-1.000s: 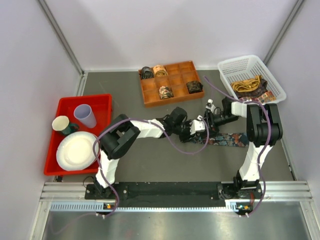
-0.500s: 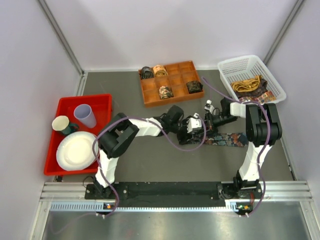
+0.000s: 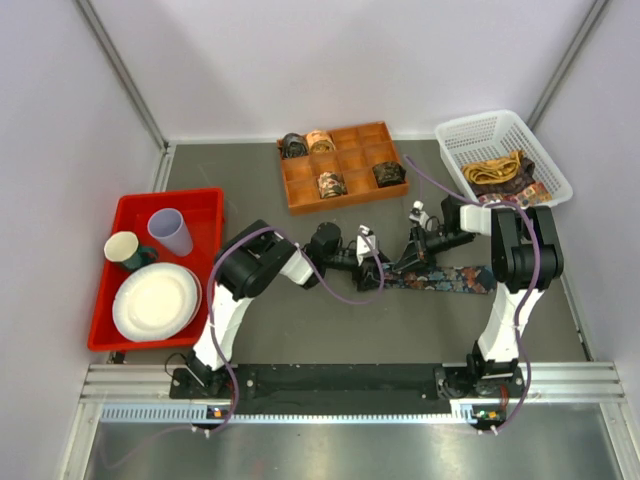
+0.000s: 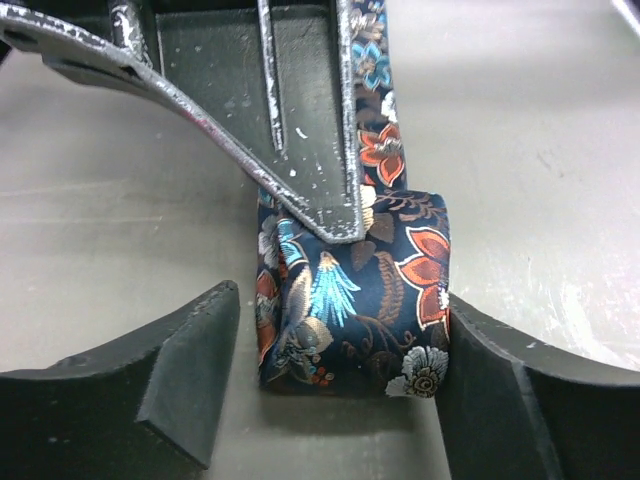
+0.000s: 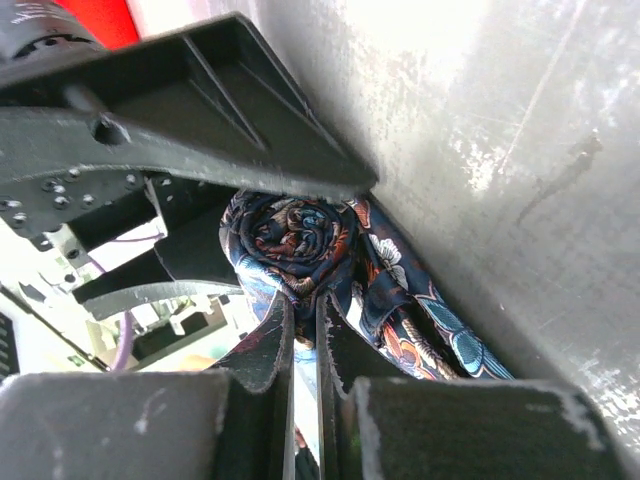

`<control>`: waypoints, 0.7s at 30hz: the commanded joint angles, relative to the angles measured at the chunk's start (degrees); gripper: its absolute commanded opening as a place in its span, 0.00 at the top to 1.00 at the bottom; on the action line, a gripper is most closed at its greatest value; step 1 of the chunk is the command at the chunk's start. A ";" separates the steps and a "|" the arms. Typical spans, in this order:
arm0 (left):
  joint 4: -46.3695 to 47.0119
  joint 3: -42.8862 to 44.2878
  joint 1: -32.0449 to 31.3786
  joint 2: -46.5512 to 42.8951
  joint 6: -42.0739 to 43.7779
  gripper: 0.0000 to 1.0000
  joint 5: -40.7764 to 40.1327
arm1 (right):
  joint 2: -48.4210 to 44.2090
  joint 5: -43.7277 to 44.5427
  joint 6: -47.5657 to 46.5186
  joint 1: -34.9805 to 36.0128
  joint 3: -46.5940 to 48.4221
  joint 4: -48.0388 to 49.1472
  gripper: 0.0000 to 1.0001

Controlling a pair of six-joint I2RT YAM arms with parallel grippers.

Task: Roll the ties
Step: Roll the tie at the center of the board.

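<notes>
A dark floral tie [image 3: 452,280] lies on the grey table, its left end wound into a small roll [image 4: 350,300]. My left gripper [image 4: 335,385] is open around that roll: the left finger [image 4: 150,390] stands clear of it and the right finger [image 4: 520,390] sits right beside it. From the other side my right gripper [image 5: 305,320] is shut on the roll [image 5: 295,235], pinching the fabric at the spiral's edge. In the top view the left gripper [image 3: 372,258] and the right gripper [image 3: 398,264] meet at the tie's left end. The tail runs off to the right.
An orange compartment tray [image 3: 345,188] at the back holds several rolled ties. A white basket [image 3: 470,130] at the back right holds loose ties. At the left, a red tray [image 3: 205,200] carries a white plate [image 3: 155,302] and two cups.
My left gripper has stayed about where it was and its jaws have opened off the roll. My right gripper has closed on the roll.
</notes>
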 commanded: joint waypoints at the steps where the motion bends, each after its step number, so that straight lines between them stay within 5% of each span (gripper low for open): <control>1: 10.35 -2.96 -0.52 6.21 -10.89 0.31 1.83 | 3.37 14.08 -1.72 0.98 -0.91 4.57 1.00; 4: 12.03 -2.79 -0.69 7.45 -11.61 0.46 1.47 | 3.81 14.17 -1.72 0.98 -0.12 4.05 1.00; 7: 3.81 -2.09 -0.78 4.82 -5.68 0.67 1.39 | 3.81 12.68 -2.76 0.98 1.27 2.39 1.00; 8: -10.24 -1.21 -1.04 3.42 -2.24 0.74 -0.61 | 3.73 11.80 -3.21 0.98 1.72 1.59 1.00; 11: -34.38 4.58 -2.27 -0.45 13.06 0.84 -8.68 | 1.89 8.73 -3.91 0.54 2.51 -0.08 0.76; 12: -41.25 5.12 -2.45 -1.16 14.74 0.87 -10.63 | 1.36 7.32 -4.00 0.11 2.86 -0.52 0.65; 15: -53.67 8.02 -2.71 -1.69 20.20 0.91 -16.95 | -0.05 5.13 -5.32 -0.77 4.36 -4.03 0.55; 21: -66.53 12.50 -4.38 -1.60 23.54 0.94 -26.02 | -3.57 2.22 -8.57 -3.50 4.36 -10.80 0.51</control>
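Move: The tie's roll sits between the left hand's open fingers, its middle about 1 cm to the right of that hand and level with it. From the right hand, whose shut fingers are beside it, the roll is about 3 cm left and 1 cm lower. The flat tail's middle lies some 14 cm right of the left hand and 1 cm back, 2 cm lower; the orange tray is about 24 cm ahead and 8 cm left of that same hand. Left fingers close on the roll and tip some 20 degrees down; right fingers open, withdrawing about 2 cm right. ##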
